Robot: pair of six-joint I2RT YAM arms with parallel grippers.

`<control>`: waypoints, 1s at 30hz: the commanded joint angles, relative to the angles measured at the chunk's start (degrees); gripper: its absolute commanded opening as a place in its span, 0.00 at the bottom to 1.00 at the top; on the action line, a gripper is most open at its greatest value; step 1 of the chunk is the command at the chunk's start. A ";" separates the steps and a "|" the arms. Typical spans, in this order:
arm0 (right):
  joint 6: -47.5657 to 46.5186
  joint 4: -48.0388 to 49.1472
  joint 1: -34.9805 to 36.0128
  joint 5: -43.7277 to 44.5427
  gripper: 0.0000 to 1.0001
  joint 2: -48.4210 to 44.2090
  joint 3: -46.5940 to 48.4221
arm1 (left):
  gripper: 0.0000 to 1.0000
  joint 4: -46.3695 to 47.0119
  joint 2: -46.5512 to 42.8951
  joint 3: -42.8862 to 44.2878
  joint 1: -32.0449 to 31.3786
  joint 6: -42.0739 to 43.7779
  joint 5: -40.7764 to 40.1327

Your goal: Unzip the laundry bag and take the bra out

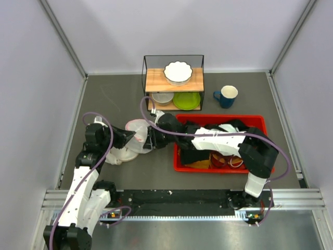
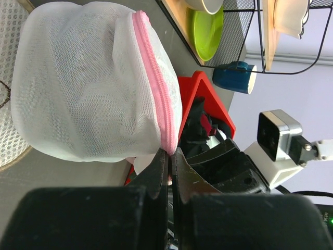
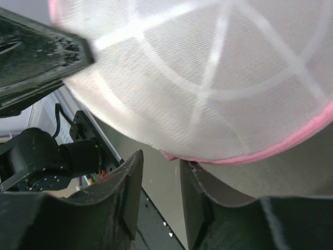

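Note:
The laundry bag, a white mesh dome with a pink zipper band, hangs lifted between the two arms. My left gripper is shut on the lower end of that pink band. From the right, my right gripper stands open just under the bag. The end of the pink band sits right above its fingertips, and nothing is between the fingers. The bra is visible in the top view.
The cream padded bra lies on the table below the bag. A red bin of dark items is under the right arm. Behind stand a wire shelf with dishes and a blue mug.

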 commanded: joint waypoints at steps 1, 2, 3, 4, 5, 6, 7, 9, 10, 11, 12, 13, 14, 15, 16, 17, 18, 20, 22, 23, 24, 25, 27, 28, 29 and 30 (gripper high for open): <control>1.06 4.57 -0.75 2.98 0.31 -1.61 -1.45 | 0.00 1.37 -1.03 1.74 -0.18 0.35 -0.29; 1.14 4.66 -0.76 2.98 0.30 -1.52 -1.45 | 0.00 1.29 -1.03 1.74 -0.18 0.35 -0.12; 1.41 4.75 -0.76 3.15 0.24 -1.52 -1.45 | 0.00 1.37 -0.94 1.74 -0.18 0.35 -0.12; 1.58 4.84 -0.84 3.33 0.20 -1.52 -1.54 | 0.00 1.38 -0.94 1.65 -0.18 0.17 -0.12; 1.67 4.84 -0.93 3.51 0.17 -1.61 -1.71 | 0.00 1.29 -0.94 1.65 -0.18 0.17 -0.20; 1.59 4.93 -0.93 3.60 0.08 -1.87 -1.89 | 0.00 1.37 -0.94 1.65 -0.27 0.09 -0.12; 1.58 5.01 -1.02 3.77 0.02 -2.48 -2.24 | 0.00 1.20 -1.03 1.74 -0.18 0.17 -0.29; 1.32 5.36 -1.11 4.12 0.00 -3.45 -3.55 | 0.00 1.11 -0.94 1.74 -0.18 0.08 -0.29; 1.06 5.89 -1.54 3.86 0.00 -3.98 -4.34 | 0.00 1.03 -1.03 1.65 -0.27 0.26 -0.29; 0.80 7.37 -1.81 3.16 0.00 -5.46 -6.35 | 0.00 0.94 -1.03 1.56 -0.18 0.17 -0.29; 0.71 7.82 -2.16 3.07 0.00 -6.17 -7.50 | 0.00 0.94 -1.03 1.56 -0.18 0.26 -0.29; 0.53 8.18 -2.94 2.89 0.00 -7.05 -8.56 | 0.00 1.02 -0.94 1.56 -0.18 0.69 -0.38; 0.44 8.18 -3.39 2.54 0.00 -8.54 -10.40 | 0.00 0.76 -0.68 1.65 -0.18 0.96 -0.56; -0.43 7.40 -3.65 2.37 0.00 -9.51 -11.28 | 0.00 0.33 -0.24 2.17 -0.18 1.31 -0.73; -0.87 6.87 -4.18 2.54 0.00 -10.39 -12.08 | 0.00 0.15 -0.06 2.52 -0.18 2.27 -0.82; -1.31 6.43 -4.71 2.80 0.00 -11.35 -13.82 | 0.00 -0.20 0.20 2.88 -0.18 2.54 -0.91; -2.53 5.29 -4.88 2.81 0.00 -13.37 -14.63 | 0.00 -0.21 0.72 3.23 -0.18 2.72 -0.82; -4.03 3.62 -5.06 3.16 0.00 -14.96 -16.03 | 0.00 1.11 1.52 3.32 -0.18 3.33 -0.03; -6.32 1.16 -4.98 2.54 0.00 -15.84 -16.21 | 0.00 2.34 3.27 3.67 -0.18 4.56 0.41; -6.59 1.15 -4.97 1.58 0.00 -16.19 -16.39 | 0.00 3.47 4.06 3.93 -0.18 5.00 0.84; -7.20 1.06 -4.80 0.97 0.00 -16.98 -16.74 | 0.00 4.18 6.07 4.28 -0.18 5.27 1.54; -7.47 1.06 -4.62 0.70 0.00 -17.51 -16.92 | 0.00 5.41 7.22 4.46 -0.18 6.14 2.34; -8.60 1.06 -3.58 0.35 0.00 -18.48 -16.57 | 0.00 8.83 11.77 6.20 -0.18 7.98 4.53; -8.96 -0.59 -3.22 0.43 0.00 -19.01 -15.61 | 0.00 9.98 13.72 7.09 -0.18 10.52 5.93; -9.22 -1.31 -2.96 0.35 0.00 -19.01 -14.90 | 0.00 10.16 16.17 9.71 -0.18 11.67 7.34; -9.49 -1.92 -2.52 0.26 0.00 -18.84 -14.03 | 0.00 9.73 20.81 11.30 -0.27 12.82 8.74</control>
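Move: My left hand already pinches the pink-trimmed edge of the laundry bag. The zip pull hangs about 4 cm to that hand's right, 3 cm back and 3 cm lower. From my half-open right hand the pull is almost between the fingertips, some 1 cm ahead and 1 cm below. The red bin's middle is about 33 cm to its right, 2 cm ahead and 9 cm lower; the cream pouch is level with it, 12 cm left and 11 cm lower. I ease my right hand about 1 cm forward and down, shut its fingers on the zip pull, then draw it some 7 cm to the right towards the red bin, away from my left hand, rising a little at the end. My left hand keeps its pinch on the bag and, late on, follows 2 cm right and about 1 cm forward, sinking 1 cm and turning 10 degrees clockwise. ##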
